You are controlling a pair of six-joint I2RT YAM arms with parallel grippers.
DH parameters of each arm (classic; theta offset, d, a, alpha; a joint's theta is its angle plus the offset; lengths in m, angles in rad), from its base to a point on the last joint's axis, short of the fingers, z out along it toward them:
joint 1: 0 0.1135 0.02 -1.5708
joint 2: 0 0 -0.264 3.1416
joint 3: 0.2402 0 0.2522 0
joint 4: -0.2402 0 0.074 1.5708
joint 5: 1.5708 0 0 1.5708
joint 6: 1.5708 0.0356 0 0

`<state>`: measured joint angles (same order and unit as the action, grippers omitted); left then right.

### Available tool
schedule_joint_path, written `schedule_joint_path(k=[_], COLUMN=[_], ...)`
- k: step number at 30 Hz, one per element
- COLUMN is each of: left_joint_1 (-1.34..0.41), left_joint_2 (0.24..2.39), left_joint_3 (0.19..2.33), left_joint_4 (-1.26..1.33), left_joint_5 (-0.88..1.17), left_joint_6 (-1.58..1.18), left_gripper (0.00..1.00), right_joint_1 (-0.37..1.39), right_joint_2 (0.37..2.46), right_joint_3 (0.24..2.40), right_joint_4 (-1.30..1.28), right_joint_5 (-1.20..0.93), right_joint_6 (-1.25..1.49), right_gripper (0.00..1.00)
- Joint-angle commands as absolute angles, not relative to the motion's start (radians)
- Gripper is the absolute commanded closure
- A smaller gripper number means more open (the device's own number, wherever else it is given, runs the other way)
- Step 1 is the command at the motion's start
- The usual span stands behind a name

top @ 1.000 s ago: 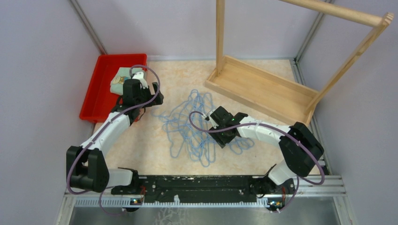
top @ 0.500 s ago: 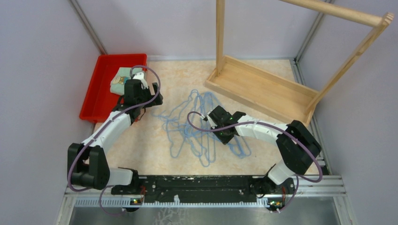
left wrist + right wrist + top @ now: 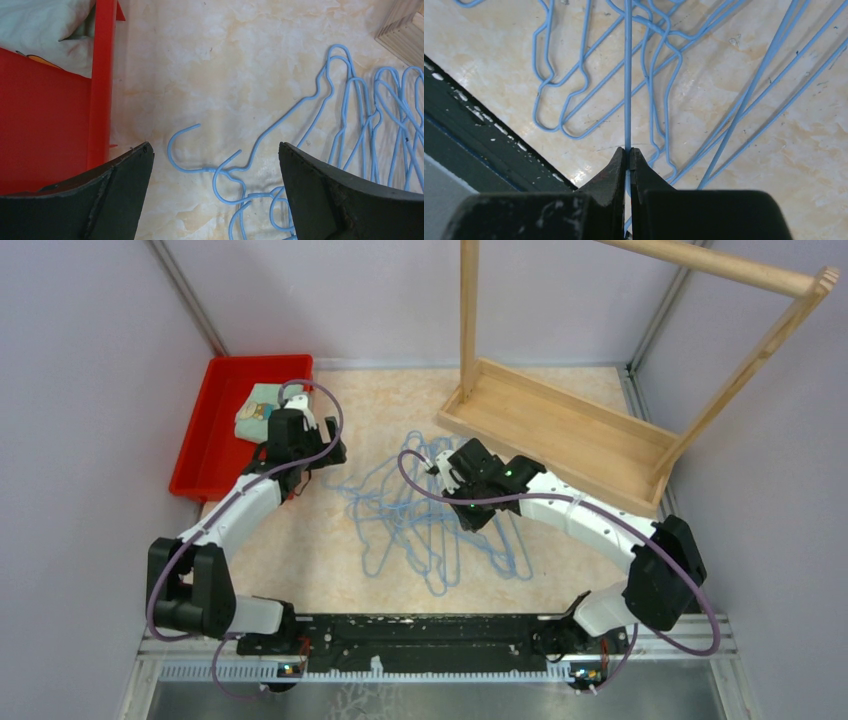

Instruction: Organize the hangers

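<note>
Several light-blue wire hangers lie tangled in the middle of the table. My right gripper hovers over the right part of the pile. In the right wrist view it is shut on one straight wire of a hanger, which runs away from the fingertips over the other hangers. At the pile's left edge my left gripper stands open. In the left wrist view its fingers flank two hanger hooks on the table without touching them.
A red tray holding a folded cloth sits at the back left, its wall close to my left finger. A wooden rack with a top rail stands at the back right. The black base rail runs along the near edge.
My right gripper has shut on a hanger wire and moved mainly upward, dragging part of the pile. The left arm has barely moved.
</note>
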<state>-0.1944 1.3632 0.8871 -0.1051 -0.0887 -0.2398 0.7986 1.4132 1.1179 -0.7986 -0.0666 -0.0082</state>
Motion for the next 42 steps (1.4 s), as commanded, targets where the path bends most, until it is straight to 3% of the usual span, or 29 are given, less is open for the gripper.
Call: schedule_joint_path(k=[1, 10, 19, 28, 32, 42], left_joint_1=[-0.195, -0.195, -0.195, -0.195, -0.195, -0.195], left_joint_2=[1.377, 1.366, 1.371, 1.396, 1.410, 1.405], left_joint_3=[0.931, 0.925, 0.954, 0.982, 1.000, 0.994], left_joint_4=[-0.092, -0.085, -0.072, -0.071, -0.068, -0.065], left_joint_5=[-0.096, -0.136, -0.146, -0.135, -0.111, -0.136], left_joint_6=[-0.244, -0.245, -0.234, -0.221, -0.222, -0.185], left_gripper=[0.00, 0.00, 0.00, 0.00, 0.00, 0.00], right_joint_1=[0.801, 0.681, 0.527, 0.460, 0.450, 0.443], right_joint_2=[1.395, 1.376, 1.268, 1.184, 1.147, 1.123], right_joint_3=[1.200, 1.412, 1.487, 1.694, 1.691, 1.708], right_joint_4=[-0.820, -0.840, -0.710, -0.764, -0.708, -0.690], right_joint_5=[-0.163, -0.449, -0.453, -0.113, 0.056, 0.110], right_joint_6=[-0.036, 0.005, 0.171, 0.210, 0.250, 0.295], right_gripper=[1.00, 1.00, 1.00, 1.00, 1.00, 1.00])
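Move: The blue hanger is already pinched in the right fingers, some 10 cm over the table. The rack's rod, where it's headed, has its middle about 26 cm ahead of that hand, 24 cm right and 43 cm higher. The wooden tray sits under the rod, 9 cm below hand level; the rack's left post stands 38 cm straight ahead, and the hanger pile's middle 9 cm ahead, 10 cm left. From the left hand, the rod's middle lies about 7 cm ahead, 54 cm right and 41 cm up. The hanger, kept pinched in the shut right fingers, is carried up some 32 cm away from the pile and towards the rod, drifting slightly left at first, then swinging right and going about 8 cm forward as the fingers tip from steeply down to nearly level, pointing forward. The empty left hand stays open and eases a few centimetres forward and up. ##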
